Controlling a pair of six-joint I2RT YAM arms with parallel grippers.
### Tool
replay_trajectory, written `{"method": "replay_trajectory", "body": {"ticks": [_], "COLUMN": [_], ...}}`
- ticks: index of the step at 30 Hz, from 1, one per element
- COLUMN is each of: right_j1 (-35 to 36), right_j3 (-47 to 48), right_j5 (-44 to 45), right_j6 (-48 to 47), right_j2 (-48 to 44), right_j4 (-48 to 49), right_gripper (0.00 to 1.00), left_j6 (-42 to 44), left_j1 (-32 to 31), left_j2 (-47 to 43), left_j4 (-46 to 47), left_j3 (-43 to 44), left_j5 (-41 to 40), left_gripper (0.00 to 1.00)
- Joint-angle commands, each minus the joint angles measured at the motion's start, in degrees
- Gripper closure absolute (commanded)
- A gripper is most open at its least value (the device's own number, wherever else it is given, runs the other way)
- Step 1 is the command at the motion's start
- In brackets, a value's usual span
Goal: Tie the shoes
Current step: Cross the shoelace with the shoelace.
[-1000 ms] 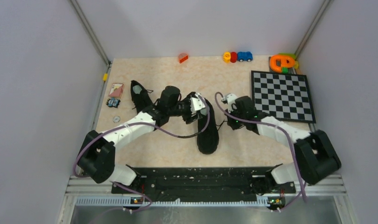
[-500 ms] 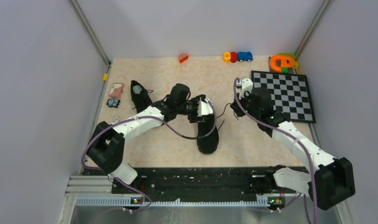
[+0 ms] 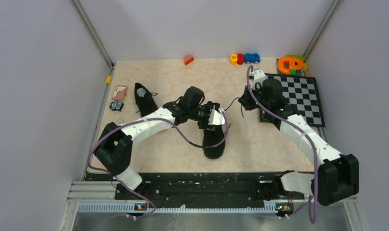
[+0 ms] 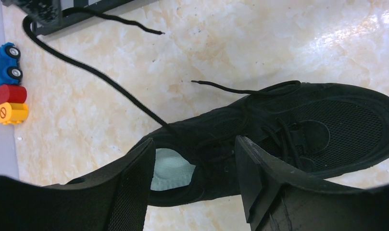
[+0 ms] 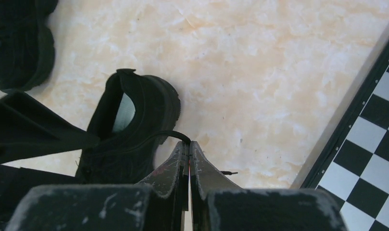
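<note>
The shoes are two black sneakers. One shoe (image 3: 214, 142) lies mid-table, toe toward me; the other shoe (image 3: 144, 98) lies farther left. My left gripper (image 3: 215, 119) hovers open over the middle shoe (image 4: 298, 122); its jaws (image 4: 194, 147) straddle the collar and pale insole (image 4: 170, 171), holding nothing. My right gripper (image 3: 246, 102) is shut on this shoe's thin black lace (image 5: 166, 135), pinched at the fingertips (image 5: 188, 144). The lace (image 4: 86, 70) runs in a slack curve from the eyelets up toward the right gripper. A second lace end (image 4: 221, 86) lies loose beside the shoe.
A checkerboard (image 3: 298, 98) lies at the right, just beside my right gripper. Toy blocks and a blue car (image 3: 244, 58), an orange block (image 3: 188, 59) and an orange-green toy (image 3: 291, 64) line the back edge. Small cards (image 3: 119, 92) and a washer (image 3: 119, 123) sit at the left.
My right arm has swung back and to the right toward the checkerboard, drawing the lace out. My left gripper has shifted right over the middle shoe's opening.
</note>
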Motion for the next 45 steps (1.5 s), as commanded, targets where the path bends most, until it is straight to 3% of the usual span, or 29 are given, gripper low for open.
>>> {"method": "replay_trajectory", "body": {"ticks": [1,5,7,14,19,31,36,40,45], "right_j1": [-0.68,-0.71,-0.74,-0.97,-1.06,-1.76,-2.57,-2.72,-2.92], "right_j3": [5.87,7.54,7.51,6.8,6.72,5.12,3.9,2.98,1.92], "right_j5": [-2.53,-3.25,-3.37,-4.27,-5.03,-5.64,-6.77,-7.85,-8.41], "right_j6": [0.78,0.47,0.43,-0.07,-0.15,0.3,0.73,1.09,1.72], "right_j2": [0.32,1.2,1.41,2.15,2.33,1.35,0.79,0.6,0.64], "right_j4": [0.31,-0.78,-0.88,-1.01,-1.19,-2.13,-1.54,-1.05,1.24], "right_gripper": [1.0,1.0,1.0,1.0,1.0,1.0,1.0,1.0,1.0], "left_j6": [1.68,3.23,4.24,8.15,9.06,10.45,11.72,12.45,13.2], "left_j1": [-0.29,-1.26,-1.31,-1.31,-1.33,-2.42,-2.84,-3.22,-3.61], "left_j2": [1.87,3.85,4.58,4.88,4.71,6.06,7.97,11.58,14.37], "left_j4": [-2.33,-5.27,-7.42,-14.64,-16.76,-10.22,-12.67,-20.22,-29.23], "left_j3": [4.27,5.97,6.94,9.11,10.05,9.54,12.1,17.46,22.62], "left_j5": [2.39,0.11,0.03,-1.53,-3.68,-3.83,-2.7,-2.87,-4.39], "left_gripper": [0.37,0.51,0.53,0.42,0.4,0.4,0.44,0.54,0.91]}}
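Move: The shoelace, which the right hand holds taut, leaves the shoe about 1 cm ahead, 2 cm right and 3 cm below the open left fingers. From the left hand, the shoe's middle is some 7 cm back, level sideways and 9 cm down; the loose lace end is 1 cm back, 6 cm right and 12 cm down. From the right hand, that grasp spot is roughly 6 cm back, 6 cm left, 7 cm below. The left sinks 3 cm, edging right and closing round the lace; the right rises 3, returns, still gripping. ##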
